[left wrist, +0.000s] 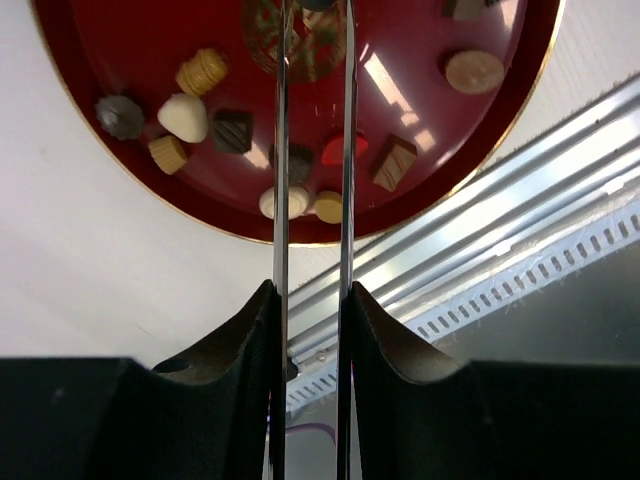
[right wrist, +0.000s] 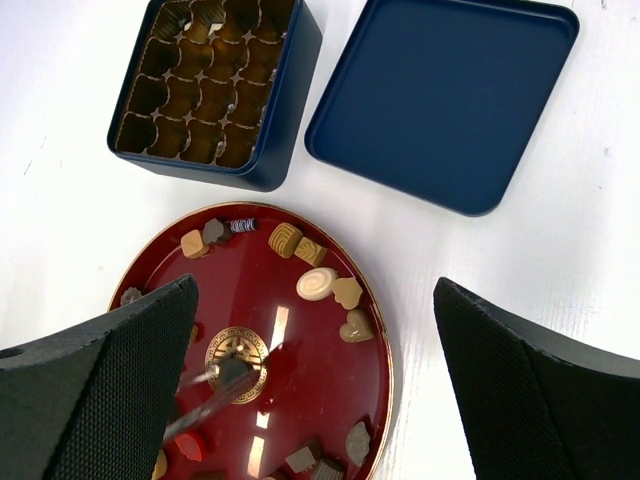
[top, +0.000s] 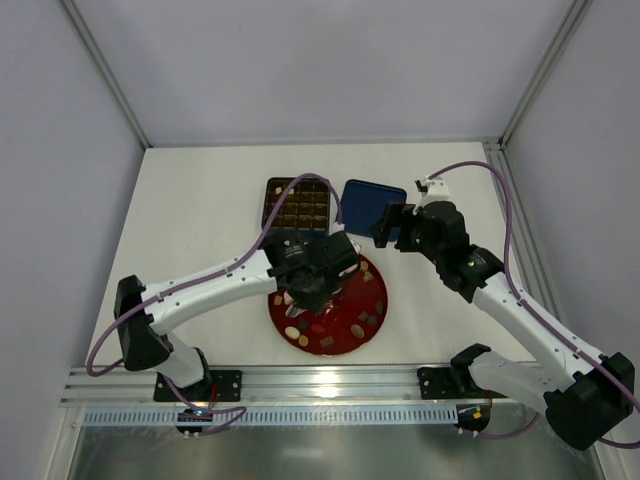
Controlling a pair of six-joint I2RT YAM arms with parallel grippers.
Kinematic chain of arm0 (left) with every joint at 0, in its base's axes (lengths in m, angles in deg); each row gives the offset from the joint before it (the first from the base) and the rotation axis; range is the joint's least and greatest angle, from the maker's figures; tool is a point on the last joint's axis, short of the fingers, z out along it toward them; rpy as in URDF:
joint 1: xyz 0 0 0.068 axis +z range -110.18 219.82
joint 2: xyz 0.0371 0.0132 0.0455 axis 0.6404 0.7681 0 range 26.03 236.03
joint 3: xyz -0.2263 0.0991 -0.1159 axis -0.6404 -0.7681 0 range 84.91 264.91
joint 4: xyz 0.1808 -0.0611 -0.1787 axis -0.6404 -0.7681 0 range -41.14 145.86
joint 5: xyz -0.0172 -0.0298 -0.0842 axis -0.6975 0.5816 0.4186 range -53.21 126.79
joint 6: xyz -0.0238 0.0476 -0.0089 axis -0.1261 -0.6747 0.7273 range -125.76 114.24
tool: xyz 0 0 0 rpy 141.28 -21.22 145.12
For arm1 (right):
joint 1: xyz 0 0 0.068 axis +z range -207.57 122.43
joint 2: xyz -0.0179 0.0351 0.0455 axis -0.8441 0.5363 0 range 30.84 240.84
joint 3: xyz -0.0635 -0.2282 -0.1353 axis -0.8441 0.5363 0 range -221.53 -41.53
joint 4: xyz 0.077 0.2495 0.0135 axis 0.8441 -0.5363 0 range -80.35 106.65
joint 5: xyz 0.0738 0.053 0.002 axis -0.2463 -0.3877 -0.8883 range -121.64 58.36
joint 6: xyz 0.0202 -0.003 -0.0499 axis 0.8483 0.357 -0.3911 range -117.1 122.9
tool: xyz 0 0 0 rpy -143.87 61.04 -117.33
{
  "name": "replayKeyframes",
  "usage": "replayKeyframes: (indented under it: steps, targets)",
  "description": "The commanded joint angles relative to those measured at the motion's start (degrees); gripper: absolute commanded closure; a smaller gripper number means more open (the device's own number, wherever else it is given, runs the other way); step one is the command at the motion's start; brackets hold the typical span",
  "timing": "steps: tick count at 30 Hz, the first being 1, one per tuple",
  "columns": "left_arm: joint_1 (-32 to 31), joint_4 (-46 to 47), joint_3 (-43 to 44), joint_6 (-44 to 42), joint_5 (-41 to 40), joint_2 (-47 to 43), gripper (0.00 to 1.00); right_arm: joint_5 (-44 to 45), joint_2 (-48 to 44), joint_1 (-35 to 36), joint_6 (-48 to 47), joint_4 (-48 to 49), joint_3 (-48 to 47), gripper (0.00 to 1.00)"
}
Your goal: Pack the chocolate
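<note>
Several small chocolate pieces (right wrist: 347,292) in dark brown, tan and cream lie round the red plate (top: 372,285). My left gripper (left wrist: 314,12) carries two long thin metal blades that reach over the plate's gold emblem (right wrist: 252,345). The blades stand close together on a dark chocolate piece (right wrist: 232,370) at their tips; whether it is lifted off the plate is unclear. More pieces (left wrist: 183,117) show at the plate's near rim. My right gripper (right wrist: 315,300) hangs open and empty high above the plate's far right, near the lid (top: 372,205).
The dark blue box (right wrist: 290,110) with its brown grid tray (top: 298,203) stands behind the plate, its lid (right wrist: 445,100) lying flat to its right. An aluminium rail (left wrist: 480,230) runs along the table's near edge. White walls enclose the table.
</note>
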Motion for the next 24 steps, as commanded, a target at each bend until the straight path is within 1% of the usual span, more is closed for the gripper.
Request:
replayKeyframes:
  steps: [1, 6, 9, 10, 13, 17, 21, 24]
  targets:
    - [3.8, -0.6, 4.9, -2.7, -2.1, -1.0, 0.73, 0.7, -0.2, 0.0, 0.0, 1.8, -1.0, 0.0]
    - [10.8, -0.1, 10.7, -6.2, -2.3, 0.8, 0.73, 0.2, 0.8, 0.0, -0.3, 1.8, -2.3, 0.0]
    - [16.5, 1.2, 14.4, -8.0, -2.1, 3.0, 0.73, 0.0, 1.4, 0.1, -0.4, 1.8, -3.1, 0.0]
    - [19.7, 1.7, 16.5, -8.6, -2.1, 4.5, 0.73, -0.2, 1.5, 0.0, -0.3, 1.9, -3.3, 0.0]
    - [23.8, 4.5, 18.7, -9.5, -1.7, 6.4, 0.73, -0.7, 1.9, 0.0, -0.5, 1.6, -4.0, 0.0]
    - [29.9, 7.2, 25.1, -9.9, -2.1, 12.3, 0.73, -0.8, 2.4, 0.0, -1.0, 1.4, -5.1, 0.0]
    - [32.5, 8.0, 30.6, -10.7, -2.8, 18.4, 0.73, -0.8, 3.0, 0.0, -1.3, 0.7, -5.7, 0.0]
    - [33.3, 7.4, 34.2, -11.8, -3.6, 22.8, 0.73, -0.6, 2.6, -0.1, -1.7, 0.6, -5.4, 0.0]
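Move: The left hand, already holding a dark chocolate just above the plate, is bound for the third cell of the box's far row: about 27 cm ahead and 6 cm left, some 1 cm lower. Two chocolates already packed sit in that row, roughly 4 and 7 cm left of that cell. The plate's gold emblem lies 3 cm left, level with the hand and 4 cm below; the blue lid, 21 cm ahead and 9 cm right. From the right hand that cell is about 9 cm ahead, 17 cm left, 5 cm below. Forward in one fast sweep of about 25 cm, drifting some 5 cm left, the left hand carries the pinched dark chocolate off the plate's area and over the box towards its far row. It climbs at first, levels off, then just starts to sink; the wrist turns some 25 degrees counter-clockwise and the fingertips tilt a little outward, keeping their grip. ##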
